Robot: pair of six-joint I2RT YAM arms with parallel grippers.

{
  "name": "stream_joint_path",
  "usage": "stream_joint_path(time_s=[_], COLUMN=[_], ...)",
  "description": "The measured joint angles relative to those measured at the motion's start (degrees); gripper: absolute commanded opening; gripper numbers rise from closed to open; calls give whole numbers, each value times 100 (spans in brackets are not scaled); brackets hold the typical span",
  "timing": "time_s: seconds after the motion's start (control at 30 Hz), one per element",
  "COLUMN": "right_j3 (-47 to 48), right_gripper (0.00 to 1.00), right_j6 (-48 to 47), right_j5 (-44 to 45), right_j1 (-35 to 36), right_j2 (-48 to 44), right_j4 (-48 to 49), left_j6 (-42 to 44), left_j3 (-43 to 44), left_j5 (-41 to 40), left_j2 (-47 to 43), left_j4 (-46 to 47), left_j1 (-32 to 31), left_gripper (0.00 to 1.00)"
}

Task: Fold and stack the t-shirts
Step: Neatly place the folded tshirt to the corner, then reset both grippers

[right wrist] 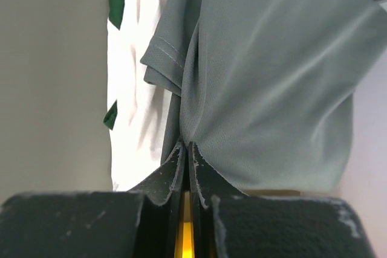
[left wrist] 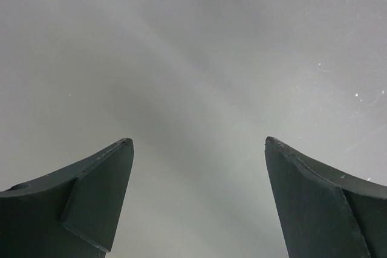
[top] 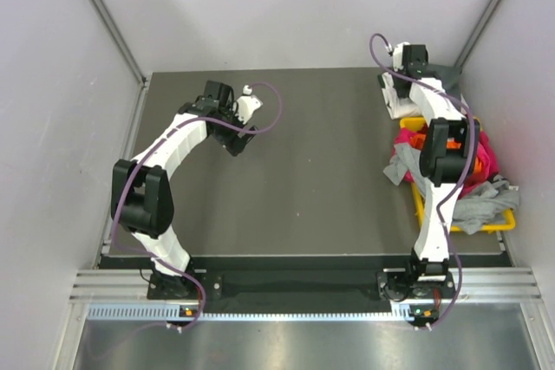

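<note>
My right gripper [top: 404, 86] reaches to the back right of the table, past the far end of the bin. In the right wrist view its jaws [right wrist: 186, 145] are shut, pinching a fold of a grey t-shirt [right wrist: 272, 89] that bunches at the tips. A white t-shirt [right wrist: 136, 89] with a green mark lies beside the grey one. More t-shirts are heaped in the bin: pink-red [top: 408, 140], orange [top: 447, 139] and light grey [top: 486, 201]. My left gripper [top: 236, 145] hangs over bare table at the back left, and its wrist view shows it open [left wrist: 198, 143] with nothing between its fingers.
The yellow plastic bin [top: 503, 227] stands along the table's right edge, partly hidden by my right arm. Grey walls close in the table at left, back and right. The dark tabletop [top: 321, 162] stretches between the two arms.
</note>
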Motion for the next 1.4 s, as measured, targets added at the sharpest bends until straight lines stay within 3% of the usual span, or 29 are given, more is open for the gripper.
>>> stream_joint_path(time_s=[0.63, 0.7, 0.73, 0.8, 0.83, 0.93, 1.1, 1.17, 1.4], right_j3=[-778, -778, -776, -774, -774, -774, -1021, -1340, -3051], right_gripper=[2, 9, 23, 41, 56, 65, 71, 80, 90], right_j6=[74, 114, 131, 223, 249, 341, 695, 970, 1978], right_j5=[-433, -455, -474, -557, -645, -916, -1499, -1729, -1996], right_j1=[0, 0, 0, 0, 0, 0, 0, -4, -4], right_j2=[-494, -494, -494, -494, -494, -525, -997, -1453, -3442], right_j4=[-389, -415, -439, -479, -503, -595, -610, -516, 267], left_j6=[103, 105, 105, 105, 107, 109, 109, 107, 24], left_j3=[-50, -57, -61, -74, -85, -101, -162, -264, -927], left_j5=[24, 24, 24, 24, 24, 33, 92, 155, 306], left_j2=[0, 0, 0, 0, 0, 0, -4, -46, -527], left_j4=[2, 2, 2, 2, 0, 0, 4, 2, 7], left_j1=[22, 24, 26, 31, 33, 39, 72, 103, 201], left_gripper=[94, 94, 94, 94, 94, 94, 94, 94, 94])
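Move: The right hand has the near left part of the folded grey t-shirt pinched in its shut fingers. The white stack it belongs on is centred about 5 cm ahead, 9 cm to the right and 6 cm below. The yellow basket's middle is roughly 28 cm back from this hand, 16 cm to its right and some 7 cm lower. From the left hand, the white stack is about 23 cm ahead and 68 cm to the right, 8 cm lower. Keeping its pinch on the grey t-shirt, the right hand draws it back about 4 cm and down some 2 cm onto the stack. The fingers then open wide and let go, and the hand backs off, up and to the left, rolling its left side up nearly 30 degrees. Late on, the open, empty left hand also eases back about 4 cm, sinking slightly. ##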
